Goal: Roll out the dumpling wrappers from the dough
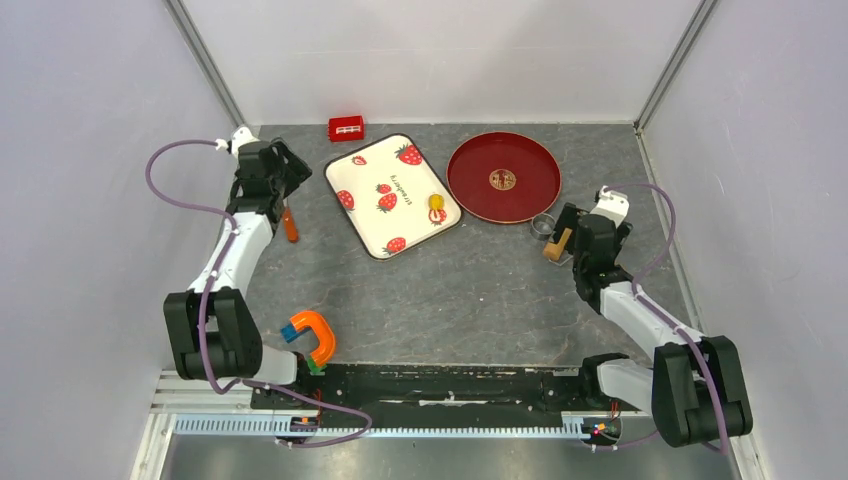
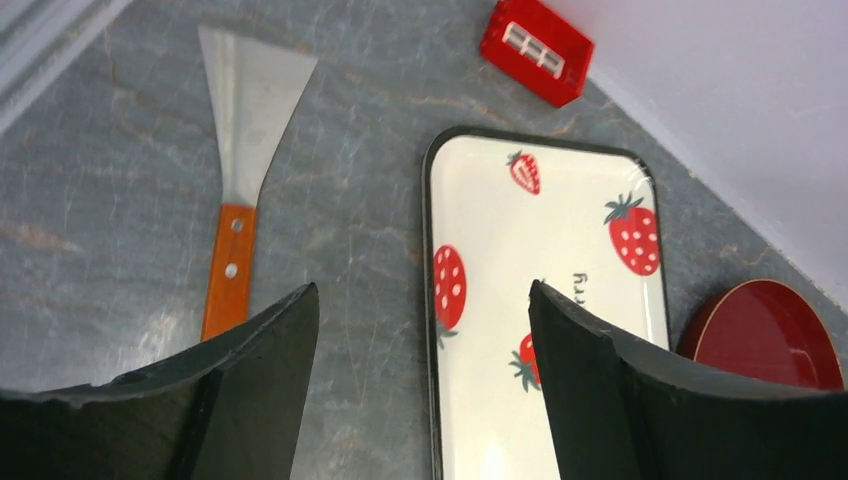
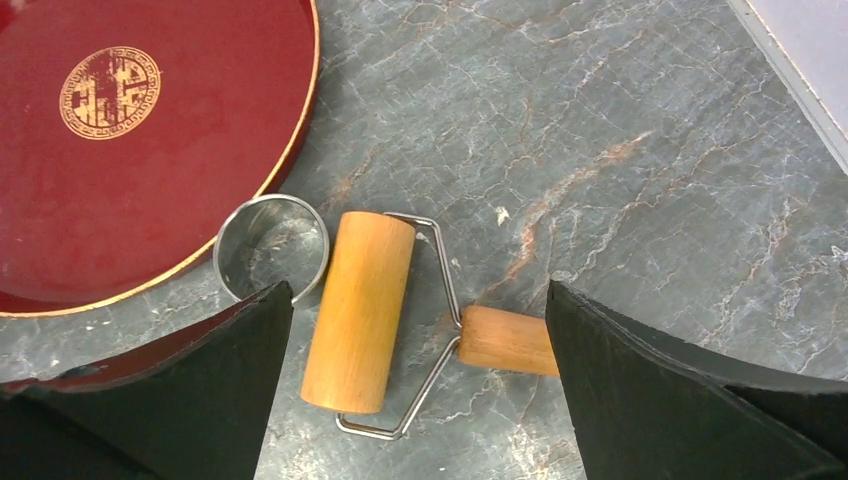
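Observation:
A small lump of yellow dough (image 1: pixel 437 203) lies on the white strawberry tray (image 1: pixel 372 168), near its right edge. No flat round wrapper shows. A tan wooden roller (image 3: pixel 360 310) with a wire frame and wooden handle (image 3: pixel 505 341) lies on the table right of the red plate (image 1: pixel 503 177). My right gripper (image 3: pixel 420 295) is open and hovers over the roller, its jaws either side of it, not touching. My left gripper (image 2: pixel 423 300) is open and empty above the table left of the tray.
A metal ring cutter (image 3: pixel 271 246) sits between the roller and the red plate (image 3: pixel 150 140). A scraper with an orange handle (image 2: pixel 230 270) lies left of the tray. A small red box (image 1: pixel 346 128) stands at the back. An orange clamp (image 1: pixel 312 336) is near the left base.

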You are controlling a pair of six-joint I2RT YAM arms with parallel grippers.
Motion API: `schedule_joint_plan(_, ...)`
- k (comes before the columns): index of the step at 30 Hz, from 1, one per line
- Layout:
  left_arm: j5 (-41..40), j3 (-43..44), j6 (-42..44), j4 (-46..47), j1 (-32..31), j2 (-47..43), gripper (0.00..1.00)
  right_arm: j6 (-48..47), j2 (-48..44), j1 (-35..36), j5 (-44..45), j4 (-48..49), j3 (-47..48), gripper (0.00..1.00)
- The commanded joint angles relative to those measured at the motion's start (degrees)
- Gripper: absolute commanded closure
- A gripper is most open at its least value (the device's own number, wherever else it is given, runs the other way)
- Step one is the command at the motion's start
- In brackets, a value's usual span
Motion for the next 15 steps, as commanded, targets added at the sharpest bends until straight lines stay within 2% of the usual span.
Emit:
schedule_joint_plan(1, -2.9, -1.9, -8.8, -5.8, 1.3, -3.1, 0.14, 3.4, 0.8, -0.1, -2.7, -5.5, 6.7, 0.02)
schedule_joint_plan(3, -2.4, -1.4, -11.9, -9.2, 2.4, -3.1, 0.02, 4.3, 2.2, -0.1, -4.1, -9.1, 9.9, 0.02)
schedule_joint_plan(4, -1.4, -0.8, -12.7, -11.1, 3.1, -2.9, 0.00, 4.6, 3.1, -0.1, -4.8, -11.2, 11.3, 0.02)
schedule_joint_plan(6, 4.0, 0.2, -11.6, -12.7, 5.3, -1.8, 0.00, 5.5, 4.9, -0.1, -5.7, -14.9, 14.2, 0.02)
schedule_joint_plan(9, 17.8, 2.0, -9.5, -13.7, 8.1, 1.4, 0.00, 6.5, 7.1, -0.1, -8.0, -19.9, 18.2, 0.02)
schedule_joint_plan(12, 28.4, 5.5, -8.0, -17.8, 9.3, 6.7, 0.00, 7.3, 8.1, -0.1, -11.0, -22.2, 20.3, 0.02)
schedule_joint_plan(15, 35.1, 6.0, -8.7, -19.0, 9.2, 12.1, 0.02, 8.9, 7.4, -0.1, -13.6, -22.9, 20.2, 0.02)
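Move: The scraper's orange handle lies about 8 cm back from my left hand, some 3 cm to its left and 18 cm below. The strawberry tray's middle is level with that hand, 20 cm right; the red box is 14 cm ahead and 10 cm right. From my right hand the ring cutter lies about 5 cm ahead, 7 cm left and 7 cm below, the rolling pin's barrel 1 cm ahead and 3 cm left, the red plate 12 cm ahead and 18 cm left. I sink my left hand some 5 cm while drawing back towards the scraper's handle, easing forward again at the end, rolling its left side down about 20 degrees, tipping it downward and spreading the fingers fully. My open right hand swings about 4 cm left and 3 forward towards the ring cutter, first rising, and touches nothing. ##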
